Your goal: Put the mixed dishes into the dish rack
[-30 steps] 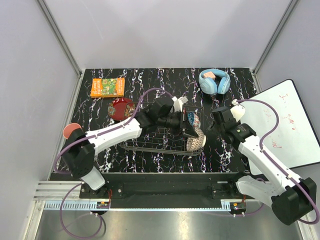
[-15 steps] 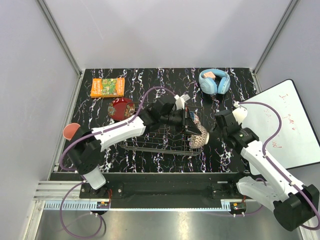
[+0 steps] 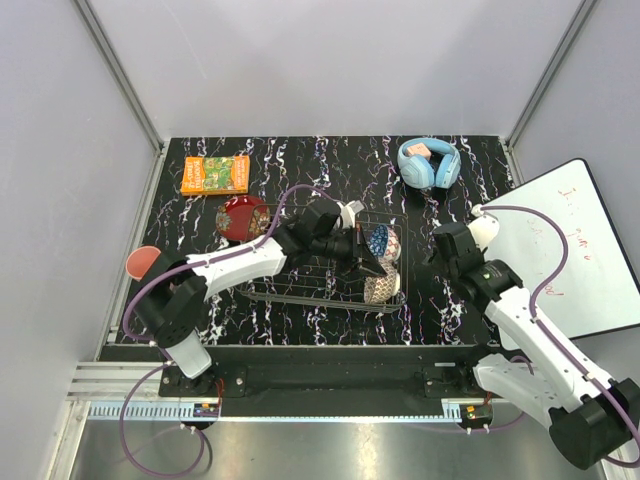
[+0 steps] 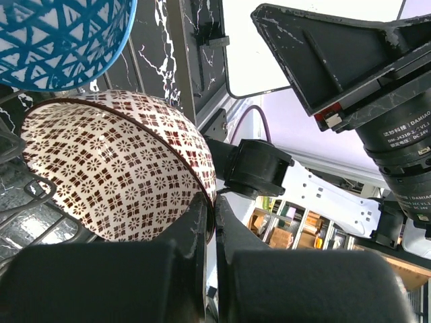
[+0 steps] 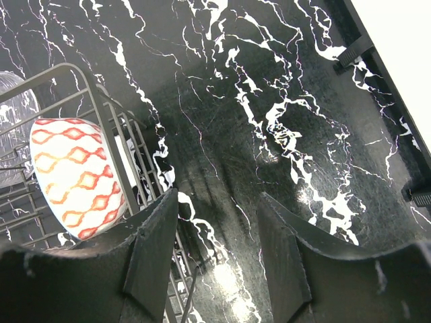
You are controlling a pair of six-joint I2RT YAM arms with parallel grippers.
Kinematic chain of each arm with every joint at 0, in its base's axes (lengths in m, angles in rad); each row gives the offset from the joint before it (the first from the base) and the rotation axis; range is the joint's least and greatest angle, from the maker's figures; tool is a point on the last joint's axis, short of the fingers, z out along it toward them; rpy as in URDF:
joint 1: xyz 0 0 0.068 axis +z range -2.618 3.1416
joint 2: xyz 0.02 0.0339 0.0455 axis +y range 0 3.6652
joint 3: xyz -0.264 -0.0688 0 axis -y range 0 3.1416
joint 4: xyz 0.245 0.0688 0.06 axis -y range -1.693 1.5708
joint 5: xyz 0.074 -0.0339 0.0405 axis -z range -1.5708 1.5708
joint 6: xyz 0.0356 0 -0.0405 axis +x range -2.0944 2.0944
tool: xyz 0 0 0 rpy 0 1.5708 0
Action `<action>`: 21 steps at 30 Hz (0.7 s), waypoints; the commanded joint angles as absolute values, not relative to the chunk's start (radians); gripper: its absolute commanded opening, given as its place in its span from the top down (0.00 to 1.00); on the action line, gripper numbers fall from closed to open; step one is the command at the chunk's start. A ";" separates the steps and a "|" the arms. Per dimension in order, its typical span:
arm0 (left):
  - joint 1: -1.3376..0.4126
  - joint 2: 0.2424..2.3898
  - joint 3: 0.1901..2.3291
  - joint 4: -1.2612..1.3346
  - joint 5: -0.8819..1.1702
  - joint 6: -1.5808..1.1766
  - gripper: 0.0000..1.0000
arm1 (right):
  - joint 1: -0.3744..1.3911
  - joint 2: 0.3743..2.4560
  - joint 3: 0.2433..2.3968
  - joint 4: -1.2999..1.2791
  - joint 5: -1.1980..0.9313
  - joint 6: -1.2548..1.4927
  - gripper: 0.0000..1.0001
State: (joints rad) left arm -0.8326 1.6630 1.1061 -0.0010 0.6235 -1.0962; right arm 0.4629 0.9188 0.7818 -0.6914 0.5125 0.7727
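The dish rack (image 3: pixel 298 283) lies mid-table. My left gripper (image 3: pixel 363 268) reaches into its right end and is shut on the rim of the beige patterned bowl (image 3: pixel 384 289). In the left wrist view the fingers (image 4: pixel 195 229) pinch that bowl (image 4: pixel 114 168) on edge, with the blue patterned bowl (image 4: pixel 64 33) just behind it. The blue bowl (image 3: pixel 378 240) stands in the rack's far right corner. My right gripper (image 3: pixel 441 246) hangs open right of the rack (image 5: pixel 101 101), over bare table, with the blue bowl's orange-patterned outside (image 5: pixel 77 175) to its left. The red plate (image 3: pixel 243 217) and salmon-pink cup (image 3: pixel 143 262) sit left of the rack.
An orange-green book (image 3: pixel 215 174) lies at the back left and light blue headphones (image 3: pixel 430 163) at the back right. A whiteboard (image 3: pixel 575 250) leans at the table's right edge. Grey walls close in three sides.
My left gripper has drawn back to the left with the beige bowl, bringing it lower inside the rack's right end. The right arm has pulled away a little to the right.
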 commanded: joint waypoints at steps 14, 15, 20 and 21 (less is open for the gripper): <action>-0.882 1.695 1.178 0.048 0.650 -1.077 0.24 | 0.468 0.873 0.753 -0.650 0.537 0.746 0.41; -0.888 1.698 1.190 0.048 0.653 -1.077 0.20 | 0.468 0.870 0.752 -0.649 0.538 0.746 0.40; -0.907 1.703 1.215 0.054 0.667 -1.072 0.20 | 0.468 0.850 0.739 -0.652 0.535 0.745 0.41; -0.911 1.701 1.223 0.057 0.676 -1.072 0.20 | 0.466 0.848 0.735 -0.650 0.535 0.746 0.41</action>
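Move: My left hand still has the tan bowl shut by its rim, down inside the right end of the dish rack; the bowl's middle is about 3 cm back from my fingers and 4 cm below them. The blue bowl stands about 7 cm ahead of my fingers and 5 cm lower. The rack's right end rail runs roughly 5 cm to their right, level fore and aft. From my right hand the tan bowl lies about 12 cm left, 7 cm back and 4 cm below. I open my left fingers wide and let go of the tan bowl's rim, leaving it in the rack's right end. As they spread, that hand eases right and back about 3 cm in all, towards the end rail, first level, then rising a little, with the wrist almost unturned. ##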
